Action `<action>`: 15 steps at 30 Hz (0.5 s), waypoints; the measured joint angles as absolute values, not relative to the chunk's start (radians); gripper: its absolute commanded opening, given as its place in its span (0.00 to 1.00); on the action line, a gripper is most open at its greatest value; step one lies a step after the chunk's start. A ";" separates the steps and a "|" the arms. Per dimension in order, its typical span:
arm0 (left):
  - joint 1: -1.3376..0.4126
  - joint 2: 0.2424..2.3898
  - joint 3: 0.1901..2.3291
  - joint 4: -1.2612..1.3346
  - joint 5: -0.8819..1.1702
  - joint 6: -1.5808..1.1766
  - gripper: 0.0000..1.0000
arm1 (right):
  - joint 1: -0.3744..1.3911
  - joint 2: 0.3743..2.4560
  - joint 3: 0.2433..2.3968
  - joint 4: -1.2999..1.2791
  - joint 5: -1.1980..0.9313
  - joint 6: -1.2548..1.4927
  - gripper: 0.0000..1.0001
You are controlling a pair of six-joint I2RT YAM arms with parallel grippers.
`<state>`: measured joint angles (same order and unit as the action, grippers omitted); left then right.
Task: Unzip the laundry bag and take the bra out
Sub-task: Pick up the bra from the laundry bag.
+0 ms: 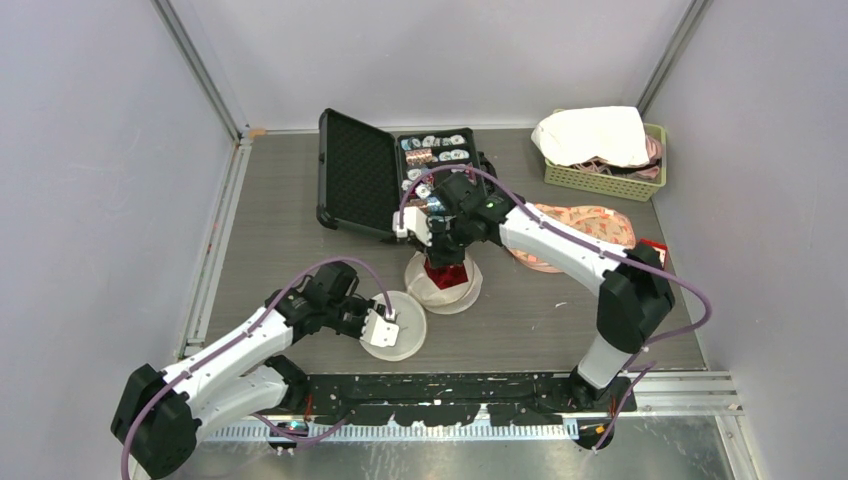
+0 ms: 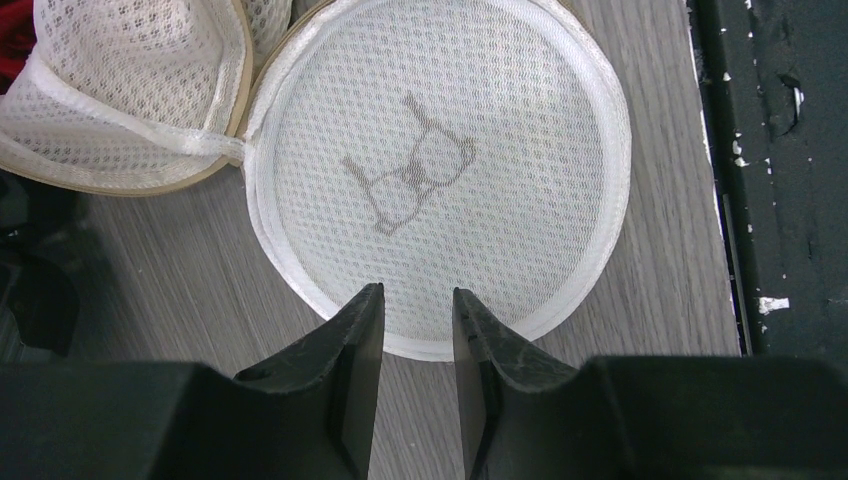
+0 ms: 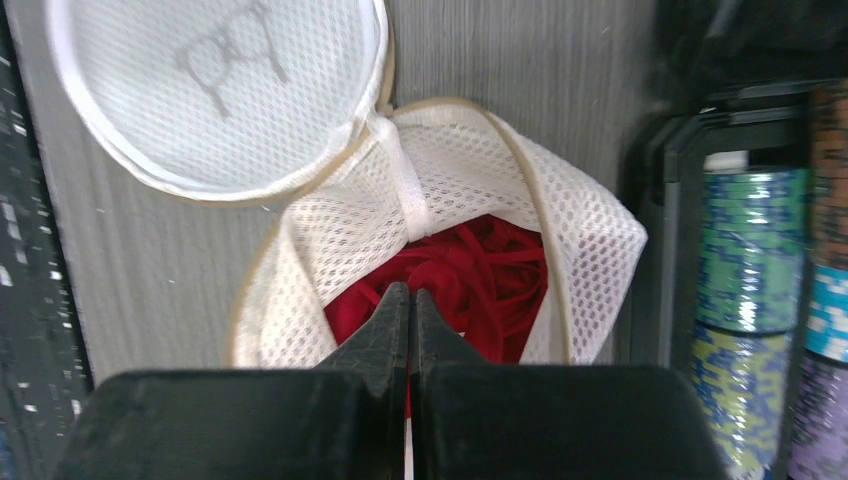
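Note:
The white mesh laundry bag (image 1: pixel 462 292) lies unzipped in mid table. Its round lid (image 1: pixel 408 308), printed with a bra outline, is flipped out to the left and stays joined at a hinge. The red bra (image 3: pixel 495 270) fills the bag's open mouth (image 3: pixel 590 230). My right gripper (image 3: pixel 411 292) is shut on a fold of that red fabric, and from above red cloth (image 1: pixel 446 273) shows under it (image 1: pixel 440 252). My left gripper (image 2: pixel 418 290) stands open, its tips over the lid's (image 2: pixel 440 150) near rim with nothing between them.
An open black case (image 1: pixel 358 175) with rows of colourful patterned rolls stands just behind the bag, close to the right wrist (image 3: pixel 750 280). A green basket (image 1: pixel 604 180) of laundry sits at the back right. A patterned pink garment (image 1: pixel 590 222) lies right of the bag.

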<state>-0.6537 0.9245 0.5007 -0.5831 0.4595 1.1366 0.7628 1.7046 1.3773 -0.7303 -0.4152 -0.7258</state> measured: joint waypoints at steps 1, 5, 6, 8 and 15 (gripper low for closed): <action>-0.654 0.923 0.501 -0.583 0.455 1.132 0.33 | 0.756 1.682 1.382 -0.731 -0.431 -0.706 0.01; -0.654 0.920 0.501 -0.583 0.443 1.117 0.33 | 0.727 1.634 1.386 -0.727 -0.473 -0.632 0.01; -0.654 0.919 0.501 -0.583 0.440 1.110 0.33 | 0.716 1.629 1.388 -0.725 -0.486 -0.607 0.01; -0.654 0.919 0.501 -0.584 0.436 1.102 0.33 | 0.697 1.628 1.395 -0.720 -0.510 -0.556 0.01; -0.654 0.918 0.501 -0.585 0.426 1.081 0.33 | 0.624 1.622 1.444 -0.669 -0.604 -0.360 0.01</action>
<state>-0.6537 0.9184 0.5007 -0.5854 0.4263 1.0809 0.6243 1.6218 1.4445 -0.6693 -0.6037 -0.3603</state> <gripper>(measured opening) 0.332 0.019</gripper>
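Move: The bra lies bunched in the open laundry bag, almost straight under the right hand, about 1 cm to its right and some 9 cm below; the shut fingers have already risen out of the bag. The bag's round mesh lid lies about 12 cm back and 10 cm left of the right hand. The chip tray's middle is some 15 cm ahead of that hand, level sideways. From the left hand, the bra is about 11 cm ahead, 13 cm right and slightly lower. The right hand keeps rising from the bag's mouth and the bra, about 7 cm more, and in the second half also eases some 2 cm forward towards the chip tray. Its fingers stay shut throughout, while the wrist turns clockwise and swings the fingertips up a little towards the left; no piece of the bra can be clearly made out between them. ##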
